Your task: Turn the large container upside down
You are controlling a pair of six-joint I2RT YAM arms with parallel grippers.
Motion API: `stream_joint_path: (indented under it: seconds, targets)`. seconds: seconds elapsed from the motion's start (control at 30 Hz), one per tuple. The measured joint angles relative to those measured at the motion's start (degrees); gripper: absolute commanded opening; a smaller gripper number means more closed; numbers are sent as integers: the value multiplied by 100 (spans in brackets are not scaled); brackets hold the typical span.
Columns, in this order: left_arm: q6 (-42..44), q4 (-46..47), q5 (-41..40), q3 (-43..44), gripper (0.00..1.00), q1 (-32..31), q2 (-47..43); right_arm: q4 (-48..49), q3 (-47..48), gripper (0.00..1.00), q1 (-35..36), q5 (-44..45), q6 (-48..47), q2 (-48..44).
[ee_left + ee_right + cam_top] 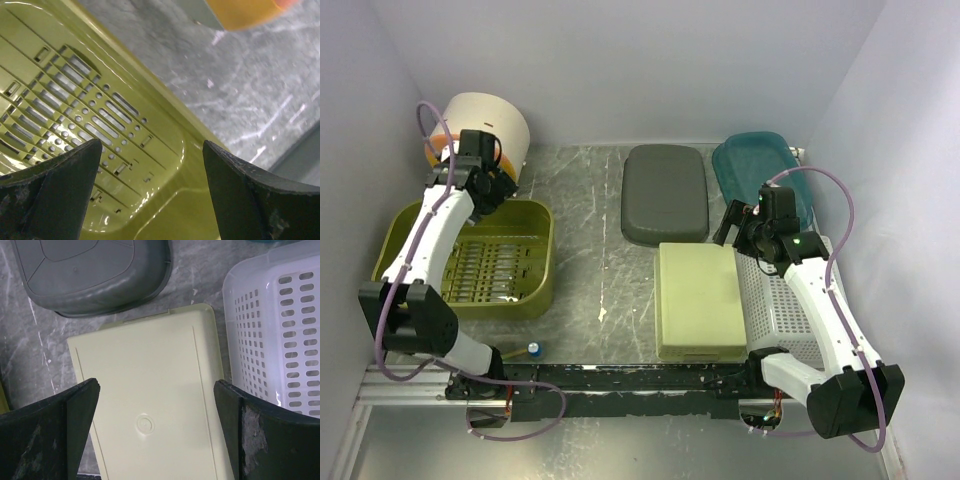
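The large container (546, 262) is an olive-green glossy tub at the left of the table, standing upright with its opening up and its slotted bottom showing. My left gripper (497, 192) hovers open over the tub's far right corner. In the left wrist view the tub's slotted floor (75, 100) and rounded corner wall lie between the spread jaws of my left gripper (152, 146), which hold nothing. My right gripper (732, 226) is open and empty above the far end of the pale green tray; it also shows in the right wrist view (156, 385).
A pale green tray (698, 300) lies upside down at centre right, also in the right wrist view (150, 390). A grey tub (665, 192) lies upside down behind it. A teal bin (760, 165) is at back right, a white perforated basket (775, 300) on the right, a cream bucket (485, 125) at back left.
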Motion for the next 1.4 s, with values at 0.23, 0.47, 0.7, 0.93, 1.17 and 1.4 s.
stream_joint_path:
  seconds: [0.23,0.47,0.7,0.93,1.17,1.4]
  targets:
    - [-326,323,13,0,81,555,542,17,0,100,-2,-146,-68,-22]
    - [-387,767,186,28,21,979,1088,107,-177,100,-2,-271,-83,-118]
    - [-472,514,463,-391,7,866,304,170,-223,100,-2,-361,-92,-70]
    - [-398,85,603,-267,7,448,-942,293,-221,100,-2,-439,-127,195]
    - [-632,173,1097,507,7,-98,-1600,391,-203,100,-2,-490,-127,227]
    - [-669,420,1552,680,7,-713,-1692,391,-203,100,-2,-479,-131,221]
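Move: The large container stands open side up below the left gripper, its middle about 9 cm back, 6 cm to the left and 12 cm down. The white-and-orange drawer box is some 12 cm ahead of the gripper and 5 cm left, and the upturned dark grey container about 36 cm right and 3 cm ahead. From the right gripper the large container is roughly 58 cm left, level fore and aft. Bring the left gripper forward, left and down, about 5 cm each way, onto the far rim of the large container, closing the open fingers to pinch the rim wall. Keep that pinch and haul the rim up some 20 cm, drawing it right and back as well, while the wrist tilts the fingers upward and its left side dips. ##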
